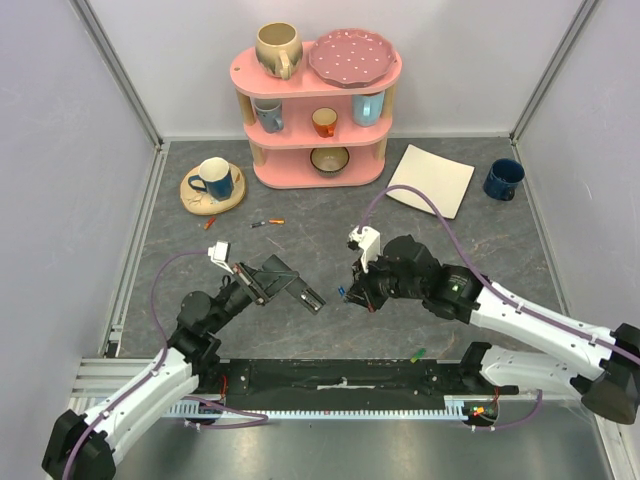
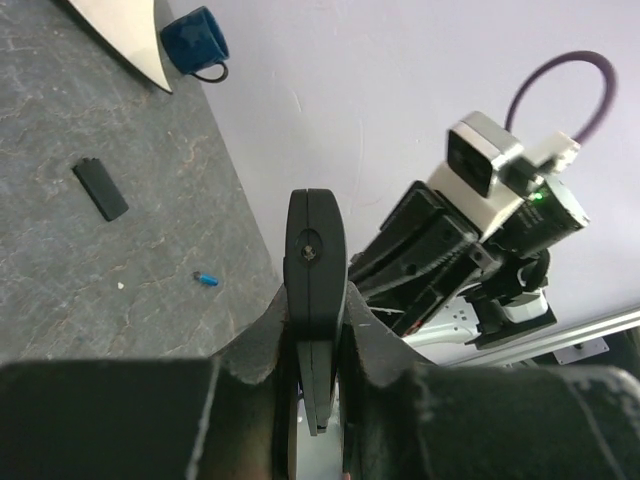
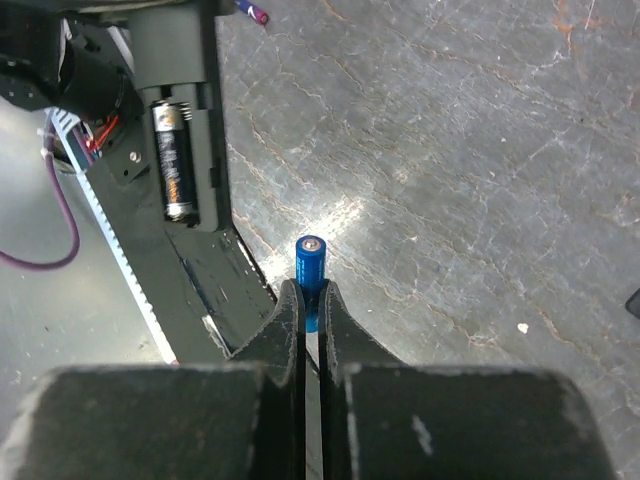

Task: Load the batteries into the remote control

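Note:
My left gripper (image 1: 262, 280) is shut on the remote control (image 1: 290, 282) and holds it above the mat. In the left wrist view the remote control (image 2: 316, 270) stands edge-on between the jaws of that gripper (image 2: 315, 335). The right wrist view shows the remote control (image 3: 185, 110) with its compartment open and one dark battery (image 3: 172, 160) lying inside. My right gripper (image 3: 310, 292) is shut on a blue battery (image 3: 311, 255) that points forward, just right of the remote. From above, the right gripper (image 1: 352, 292) sits close to the remote's right end.
A black cover (image 2: 100, 188) and a blue battery (image 2: 205, 278) lie on the mat. Loose batteries (image 1: 268, 223) lie mid-mat; a green one (image 1: 418, 353) is near the arm bases. At the back stand a pink shelf (image 1: 318, 140), white plate (image 1: 430, 180), blue mug (image 1: 503, 179) and coaster mug (image 1: 214, 178).

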`<state>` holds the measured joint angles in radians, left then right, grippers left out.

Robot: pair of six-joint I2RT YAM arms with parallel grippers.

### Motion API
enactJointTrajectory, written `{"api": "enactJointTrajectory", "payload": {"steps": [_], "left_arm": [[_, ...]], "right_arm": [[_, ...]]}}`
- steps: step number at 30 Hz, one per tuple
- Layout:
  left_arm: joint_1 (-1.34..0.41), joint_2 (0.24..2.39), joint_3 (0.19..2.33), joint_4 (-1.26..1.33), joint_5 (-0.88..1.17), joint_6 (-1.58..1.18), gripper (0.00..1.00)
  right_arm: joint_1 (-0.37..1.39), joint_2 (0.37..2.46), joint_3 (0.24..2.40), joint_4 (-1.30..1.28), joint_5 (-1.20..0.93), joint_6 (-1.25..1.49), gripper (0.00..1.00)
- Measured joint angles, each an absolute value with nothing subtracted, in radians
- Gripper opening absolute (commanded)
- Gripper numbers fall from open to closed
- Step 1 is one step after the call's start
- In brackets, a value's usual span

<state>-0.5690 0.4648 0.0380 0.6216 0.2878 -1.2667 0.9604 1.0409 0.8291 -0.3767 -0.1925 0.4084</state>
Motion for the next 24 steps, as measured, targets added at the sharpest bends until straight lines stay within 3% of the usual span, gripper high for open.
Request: {"api": "enactJointTrajectory", "payload": {"steps": [24], "left_arm": [[-0.569,0.537,0.038,0.646,0.284,-1.242,0.02]], "right_arm": [[1.009,0.688,0.667,-0.27,-0.011,-0.075,0.0]]}}
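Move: About 8 cm to the right hand's left, some 3 cm back and 3 cm higher, is the remote control's open battery compartment; this hand already grips the blue battery for it. The battery cover lies on the table roughly 15 cm ahead, 8 cm right and 17 cm below; the green battery is about 7 cm back and 15 cm right, at table height. From the left hand, still holding the remote, the compartment is some 5 cm right, 4 cm back and about level. Backing off from the remote's compartment, the right hand travels about 5 cm to its right and some 4 cm up, the closed fingers keeping their pinch on the blue battery. Meanwhile the wrist swings about 35 degrees, so that the fingers point less steeply down and more forward. The left hand keeps the remote in its grip, sinking about a centimetre. ##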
